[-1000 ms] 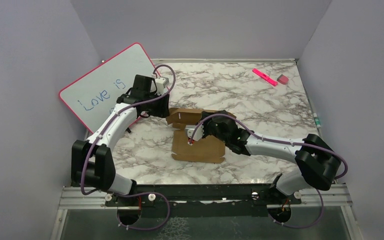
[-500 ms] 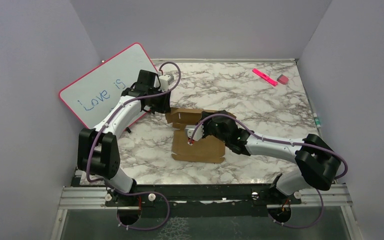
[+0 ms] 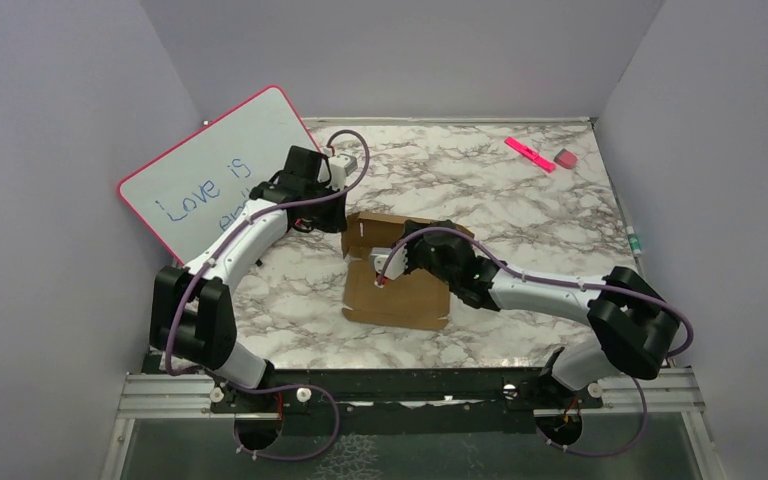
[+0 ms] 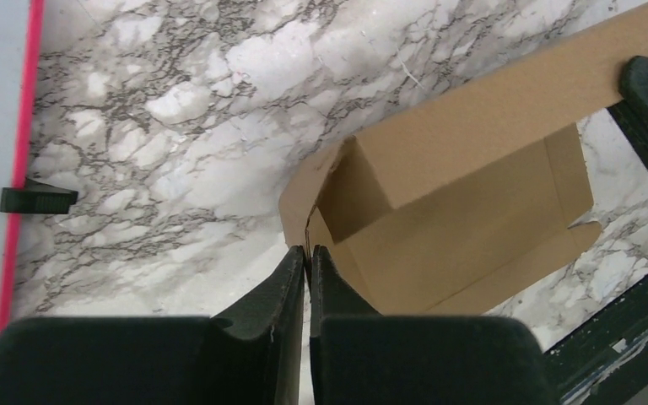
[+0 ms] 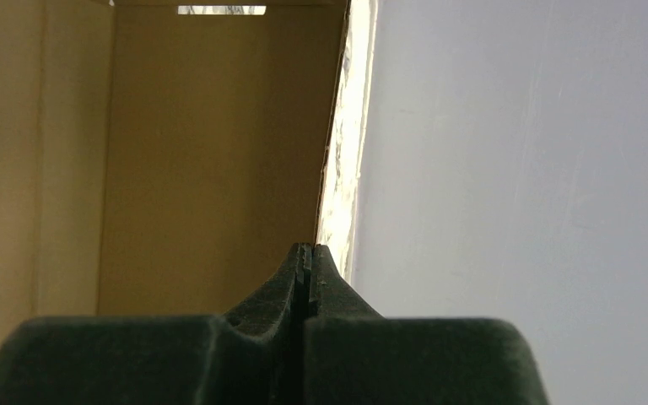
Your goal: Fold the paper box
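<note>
The paper box (image 3: 405, 298), brown cardboard, lies partly folded in the middle of the marble table, its rear wall raised. My left gripper (image 3: 345, 224) is at the box's far left corner. In the left wrist view my left gripper (image 4: 308, 250) is shut on the thin edge of a corner flap of the paper box (image 4: 472, 211). My right gripper (image 3: 386, 276) is shut and hangs over the box. In the right wrist view my right gripper (image 5: 306, 247) has its tips closed on the edge of the brown panel (image 5: 211, 152).
A pink-framed whiteboard (image 3: 210, 178) with blue writing leans at the left wall; its pink edge (image 4: 18, 169) and a black clip (image 4: 38, 200) appear in the left wrist view. A pink marker (image 3: 529, 153) and a small eraser (image 3: 566, 158) lie at the far right.
My left arm shifted a little at the box's far left corner and closed its jaws on the flap. The rear wall stands more upright. The right arm held still.
</note>
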`<state>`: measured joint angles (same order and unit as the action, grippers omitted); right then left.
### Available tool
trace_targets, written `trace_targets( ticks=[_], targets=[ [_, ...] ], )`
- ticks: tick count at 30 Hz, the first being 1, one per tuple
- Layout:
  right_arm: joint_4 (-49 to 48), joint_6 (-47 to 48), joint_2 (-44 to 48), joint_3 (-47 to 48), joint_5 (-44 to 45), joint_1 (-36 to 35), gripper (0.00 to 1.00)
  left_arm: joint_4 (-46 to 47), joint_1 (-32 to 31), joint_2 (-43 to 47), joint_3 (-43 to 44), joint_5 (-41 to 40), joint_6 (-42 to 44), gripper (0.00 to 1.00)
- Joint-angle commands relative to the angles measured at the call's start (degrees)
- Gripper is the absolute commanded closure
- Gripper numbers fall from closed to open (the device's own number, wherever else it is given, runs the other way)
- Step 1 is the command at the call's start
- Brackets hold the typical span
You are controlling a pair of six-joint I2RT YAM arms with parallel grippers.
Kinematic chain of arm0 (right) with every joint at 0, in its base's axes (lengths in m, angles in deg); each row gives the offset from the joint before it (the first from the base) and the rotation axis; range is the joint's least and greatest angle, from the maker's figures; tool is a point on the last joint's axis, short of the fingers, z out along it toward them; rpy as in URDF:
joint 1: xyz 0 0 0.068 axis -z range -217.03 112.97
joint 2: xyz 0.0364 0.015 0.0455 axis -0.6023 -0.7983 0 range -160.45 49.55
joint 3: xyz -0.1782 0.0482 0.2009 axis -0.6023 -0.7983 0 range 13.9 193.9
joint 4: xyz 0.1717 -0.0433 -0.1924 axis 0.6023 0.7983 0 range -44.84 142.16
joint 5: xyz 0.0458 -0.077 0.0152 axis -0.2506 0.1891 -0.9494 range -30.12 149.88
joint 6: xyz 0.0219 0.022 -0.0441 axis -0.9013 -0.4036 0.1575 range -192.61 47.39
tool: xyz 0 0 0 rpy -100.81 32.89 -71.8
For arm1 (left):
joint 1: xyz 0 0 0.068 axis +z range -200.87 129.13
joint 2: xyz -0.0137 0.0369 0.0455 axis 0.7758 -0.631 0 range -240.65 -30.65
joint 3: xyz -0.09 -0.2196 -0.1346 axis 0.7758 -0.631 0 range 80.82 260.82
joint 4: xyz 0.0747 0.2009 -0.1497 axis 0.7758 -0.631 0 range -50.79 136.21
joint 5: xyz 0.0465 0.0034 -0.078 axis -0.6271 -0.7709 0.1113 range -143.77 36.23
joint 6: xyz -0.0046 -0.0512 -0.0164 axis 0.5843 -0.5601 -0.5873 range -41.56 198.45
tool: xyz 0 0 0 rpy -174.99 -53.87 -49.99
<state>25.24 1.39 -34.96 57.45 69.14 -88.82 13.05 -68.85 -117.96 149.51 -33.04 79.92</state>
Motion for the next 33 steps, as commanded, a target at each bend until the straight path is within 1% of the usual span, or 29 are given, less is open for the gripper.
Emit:
trace_targets(
  ticks=[1, 9, 13, 17, 21, 24, 28, 33],
  targets=[
    [-2.08, 0.07, -1.9, -0.4, -0.15, -0.48, 0.99, 0.69, -4.52, 2.46, -1.01, -2.97, -6.9, 0.95],
    [-3.99, 0.72, -3.16, -0.64, 0.21, -0.5, 0.99, 3.26, -8.59, 3.95, -1.64, -5.64, -14.12, 0.97],
    [-4.36, 0.57, -2.99, -1.62, -0.4, -0.5, 0.99, 6.13, -9.27, 5.31, -4.35, -7.2, -17.66, 0.97],
    [-4.96, 1.11, -2.87, -2.81, -0.14, -0.5, 0.99, 11.08, -9.31, 8.79, -8.53, -9.09, -21.61, 0.97],
    [-9.8, 3.3, -2.0, -6.14, -0.5, -0.5, 0.99, 17.4, -9.33, 12.34, -13.63, -9.57, -25.99, 0.96],
    [-13.52, 6.1, -1.81, -8.63, -0.28, -1.19, 0.99, 22.1, -9.44, 13.6, -16.75, -8.19, -28.29, 0.96],
    [-16.59, 8.95, -3.01, -9.88, 3.04, -2.7, 0.99, 25.29, -9.83, 14.12, -19.17, -7.86, -29.61, 0.95],
    [-18.8, 10.78, -4.17, -9.46, 3.77, -3.77, 0.99, 28.78, -10.15, 14.77, -20.25, -8.25, -30.13, 0.94]
  ],
)
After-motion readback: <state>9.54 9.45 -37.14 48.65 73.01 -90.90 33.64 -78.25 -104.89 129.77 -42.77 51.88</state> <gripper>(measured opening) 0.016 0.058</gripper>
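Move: The left hand already pinches the edge of the box's left side flap. The box's far wall, its top edge still held by the right hand, has its middle about 14 cm to the left hand's right and 1 cm ahead, a little lower; the near panel lies some 13 cm back, 13 cm right and 12 cm below. From the right hand, the wall's middle is about 4 cm straight below. Left hand, still pinching the side flap, draws about 5 cm rightwards and back; right hand sinks 1.5 cm. ##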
